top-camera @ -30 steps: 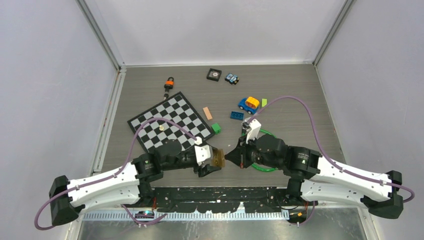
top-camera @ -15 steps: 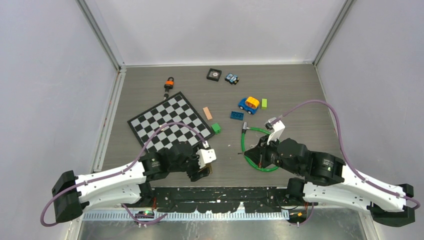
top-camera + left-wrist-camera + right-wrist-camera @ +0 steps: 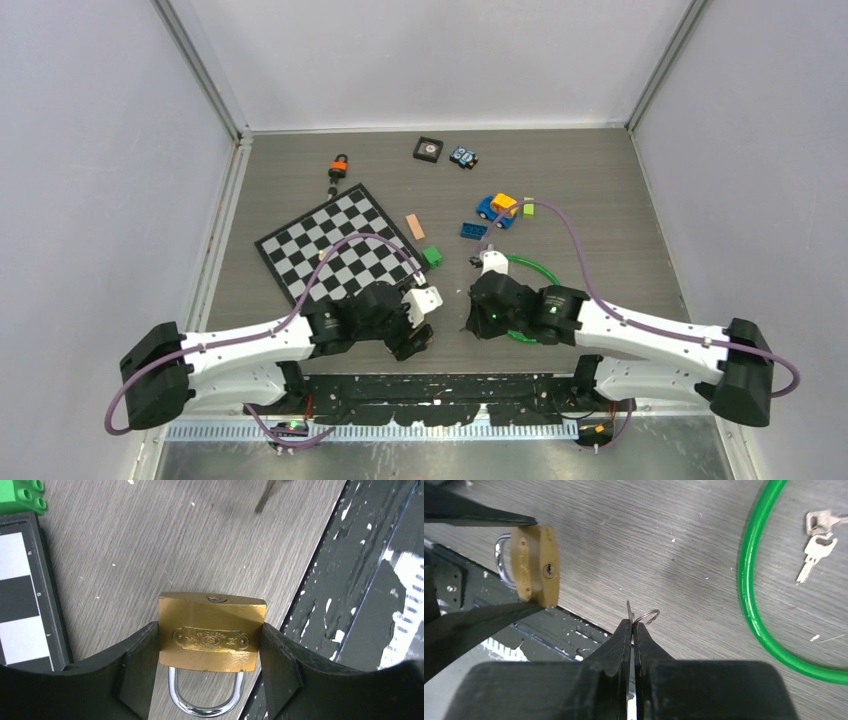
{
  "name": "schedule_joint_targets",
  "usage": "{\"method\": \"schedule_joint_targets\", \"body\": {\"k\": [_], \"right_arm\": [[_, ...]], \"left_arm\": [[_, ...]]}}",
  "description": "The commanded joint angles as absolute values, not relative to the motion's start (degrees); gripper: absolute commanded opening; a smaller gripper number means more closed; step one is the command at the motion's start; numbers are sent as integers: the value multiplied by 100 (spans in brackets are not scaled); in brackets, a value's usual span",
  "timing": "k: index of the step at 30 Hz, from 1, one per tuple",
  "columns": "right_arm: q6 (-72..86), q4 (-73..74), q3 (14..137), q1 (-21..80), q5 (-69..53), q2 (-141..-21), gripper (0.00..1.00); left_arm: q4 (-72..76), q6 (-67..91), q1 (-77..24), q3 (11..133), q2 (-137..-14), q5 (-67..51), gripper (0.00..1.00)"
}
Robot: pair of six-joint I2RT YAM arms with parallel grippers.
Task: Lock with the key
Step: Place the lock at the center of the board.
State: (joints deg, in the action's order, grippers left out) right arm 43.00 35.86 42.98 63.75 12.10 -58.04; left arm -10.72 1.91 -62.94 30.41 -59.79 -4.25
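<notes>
My left gripper [image 3: 210,635] is shut on a brass padlock [image 3: 211,632], gripping its two sides just above the table near the front edge. Its steel shackle [image 3: 205,707] points back toward the wrist, with both legs in the body. In the right wrist view the padlock [image 3: 536,565] turns its keyhole [image 3: 549,570] toward my right gripper [image 3: 631,625]. That gripper is shut on a thin key [image 3: 628,609] with a small ring [image 3: 647,616]. The key tip is apart from the padlock, to the right of the keyhole and lower in that view. From above, both grippers [image 3: 418,335] [image 3: 470,318] nearly face each other.
A green cable loop [image 3: 754,580] lies right of the right gripper, with two spare keys [image 3: 816,535] inside it. A chessboard [image 3: 335,250] and green brick [image 3: 432,256] lie behind the left arm. The black base rail [image 3: 440,385] runs just below both grippers. Toy cars and an orange padlock [image 3: 340,167] sit farther back.
The right gripper pulled away to the right with the key, then swung back left toward the padlock. The left gripper drew back toward the near edge, still holding the padlock.
</notes>
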Motion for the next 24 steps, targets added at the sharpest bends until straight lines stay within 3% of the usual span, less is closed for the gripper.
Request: {"method": "schedule_joint_targets", "body": {"k": [1,4,8,13,16,17,19,20,22,24], "right_arm": [[4665,2497,4080,6043,453,-6077,12],[4750,1946,3912,5814,-199,-6216,27],[4717,2360,4032,5639,-69,-6347,48],[4668,2966,4137,5616,641,-6036,53],[4684,3270,4163,5620,1095,-5661,53],[4684,3343,4151,5617,1203,-5547,53],[4679,3426,4120,5616,1337,-5339,53],[4686,3477,4103,5616,1394,-5245,53],[4721,3556,4065,5614,1482,-5115,53],[4751,3636,4024,5616,1562,-5042,53]], "left_arm": [[246,605,-6301,3150,-6066,-352,0],[469,682,-6297,3069,-6131,-422,0],[534,694,-6297,3059,-6197,-465,0],[588,683,-6302,3071,-6315,-510,1],[581,721,-6302,3124,-6456,-489,8],[580,756,-6297,3155,-6502,-458,16],[572,879,-6299,3203,-6569,-321,62],[567,938,-6300,3216,-6590,-247,75],[548,976,-6297,3247,-6581,-114,97],[509,1017,-6301,3264,-6537,-53,100]]}}
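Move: The left hand holds the lock over bare table, its landing place about 5 cm below and 2 cm to the right, 1 cm ahead. The green block is some 17 cm ahead and 2 cm right; the chessboard's middle is 16 cm ahead and 16 cm left. The right hand pinches the key, bare table about 9 cm straight below; the held lock is 10 cm left and 3 cm lower, level ahead. Still gripping the lock, the left hand shifts about 2.5 cm right, then sinks some 1.5 cm from a slight rise and opens wide to let go just above the table. Meanwhile the right hand dips about 2.5 cm while opening halfway to release the key, then backs off some 4 cm to the right, rising about 3 cm and edging forward, away from the lock. ##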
